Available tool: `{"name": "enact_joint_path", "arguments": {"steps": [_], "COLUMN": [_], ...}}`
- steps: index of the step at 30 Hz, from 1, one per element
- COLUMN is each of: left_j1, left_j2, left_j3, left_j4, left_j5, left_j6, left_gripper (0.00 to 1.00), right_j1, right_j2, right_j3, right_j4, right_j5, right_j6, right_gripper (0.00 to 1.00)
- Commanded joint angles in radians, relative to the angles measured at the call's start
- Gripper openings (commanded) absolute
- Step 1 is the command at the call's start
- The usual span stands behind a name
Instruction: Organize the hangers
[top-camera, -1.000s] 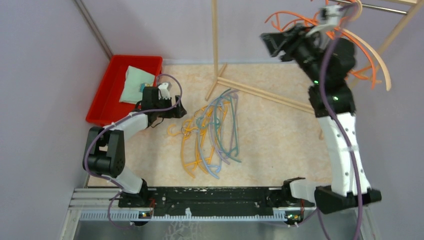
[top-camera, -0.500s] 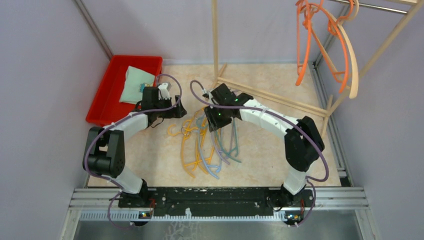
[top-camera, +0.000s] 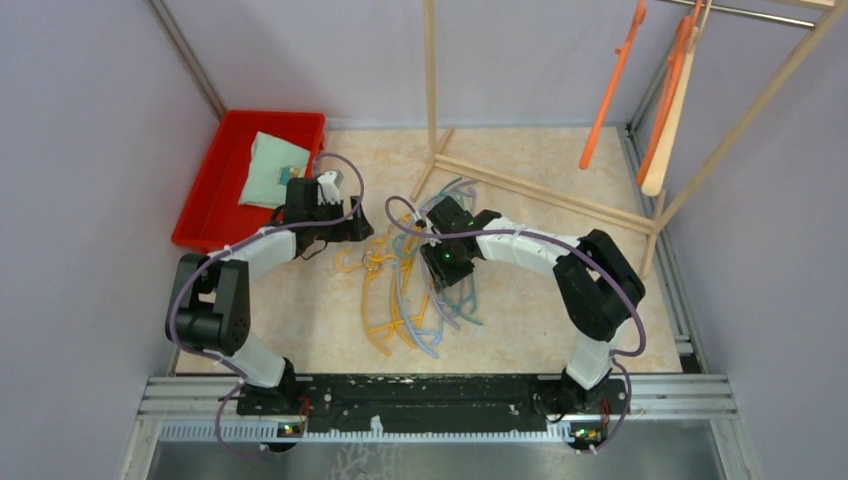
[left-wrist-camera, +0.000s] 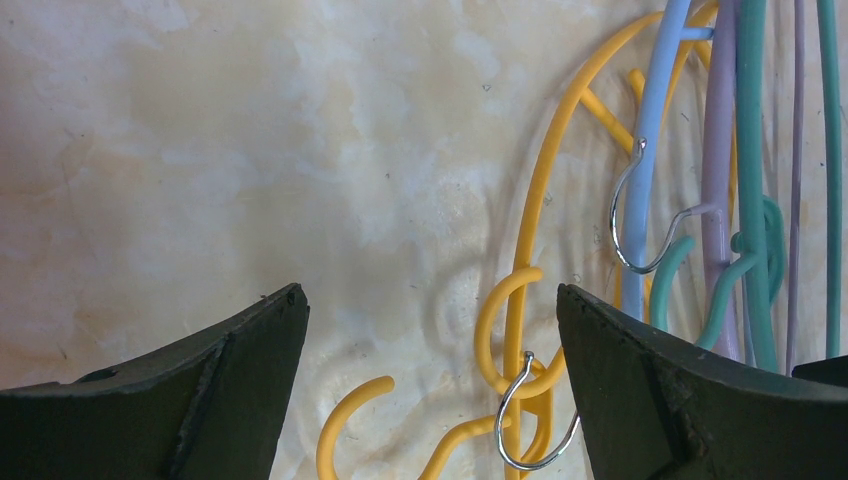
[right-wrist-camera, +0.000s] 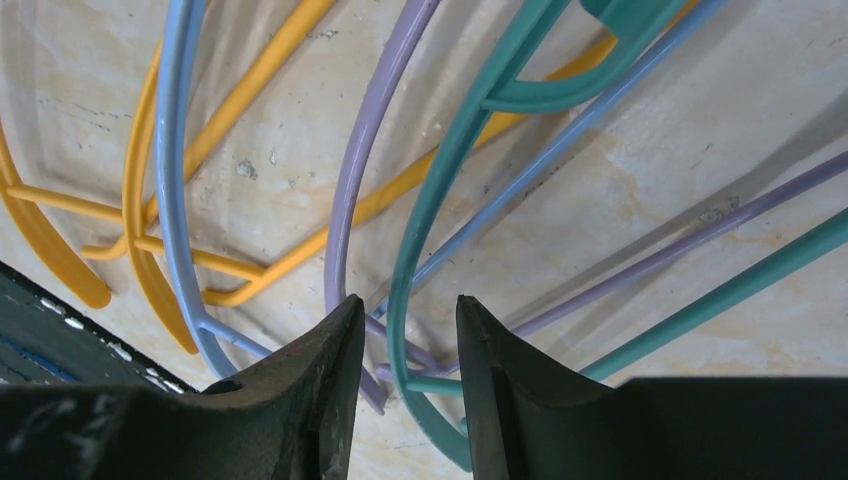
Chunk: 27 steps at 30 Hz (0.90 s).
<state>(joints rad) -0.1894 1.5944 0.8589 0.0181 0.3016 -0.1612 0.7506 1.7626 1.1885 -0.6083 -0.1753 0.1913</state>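
A tangle of hangers (top-camera: 415, 290) in yellow, teal, light blue and lavender lies on the table. My right gripper (top-camera: 449, 272) is down on the pile. Its jaws (right-wrist-camera: 405, 318) stand narrowly open astride a teal hanger (right-wrist-camera: 420, 230), with a lavender one (right-wrist-camera: 350, 190) by the left finger. My left gripper (top-camera: 347, 224) hovers wide open (left-wrist-camera: 430, 295) at the pile's left edge, over a yellow hanger (left-wrist-camera: 538, 200) and a silver wire hook (left-wrist-camera: 504, 405). Two orange hangers (top-camera: 608, 95) and a beige one (top-camera: 660, 140) hang on the rack at the top right.
The rack's wooden poles (top-camera: 430, 80) and floor rail (top-camera: 540, 188) stand behind the pile. A red bin (top-camera: 205, 205) holding a folded cloth (top-camera: 272, 168) sits at the back left, close to my left arm. Purple walls enclose the table.
My right arm came down from the rack to the pile and its jaws narrowed around the teal hanger. The hung hangers have swung edge-on. The left arm has stayed put.
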Motion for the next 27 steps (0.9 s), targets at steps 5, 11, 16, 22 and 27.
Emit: {"name": "enact_joint_path", "arguments": {"steps": [5,11,16,22,27], "left_j1": [0.001,0.001,0.001,0.001,0.001], "left_j2": [-0.036,-0.039,-0.046,-0.060,-0.071], "left_j3": [-0.015,-0.020,-0.020,-0.021,-0.027], "left_j4": [0.003,0.000,0.000,0.000,-0.001], "left_j5": [0.009,0.005,0.000,-0.008,-0.017], "left_j6": [0.004,0.003,0.008,0.009,0.015], "left_gripper": [0.99,0.99,0.99,0.99,0.99], "right_j1": [-0.002,-0.002,-0.002,-0.001,-0.013], "right_j2": [0.038,0.054,-0.007,-0.179,-0.230], "right_j3": [-0.043,-0.060,0.002,0.132,0.271], "right_j4": [0.116,0.128,0.044,-0.075,-0.123], "right_j5": [-0.031,-0.023,0.010,0.025,-0.001], "right_j6": [0.006,0.008,0.003,0.027,0.083], "right_gripper": [0.38,0.29,0.00,0.00,0.00]}}
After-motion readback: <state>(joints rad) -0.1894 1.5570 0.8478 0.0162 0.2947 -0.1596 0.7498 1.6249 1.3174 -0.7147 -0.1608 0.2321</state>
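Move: The teal hanger's curved side lies almost straight under the right gripper, some 3 cm down and between the parted fingers. The purple hanger's curved side runs about 3 cm to its left, level fore and aft, and the blue hanger's some 7 cm to the left, likewise level. From the left gripper, that stretch of the teal hanger is about 15 cm to the right, 13 cm back and 5 cm lower. Lower the right gripper about 2.5 cm so the half-open fingers straddle the curved side of the teal hanger, near its lower end, and shut them to pinch it. Then lift the hanger briskly off the pile, roughly 11 cm up from the low point, easing slightly forward only towards the end. ##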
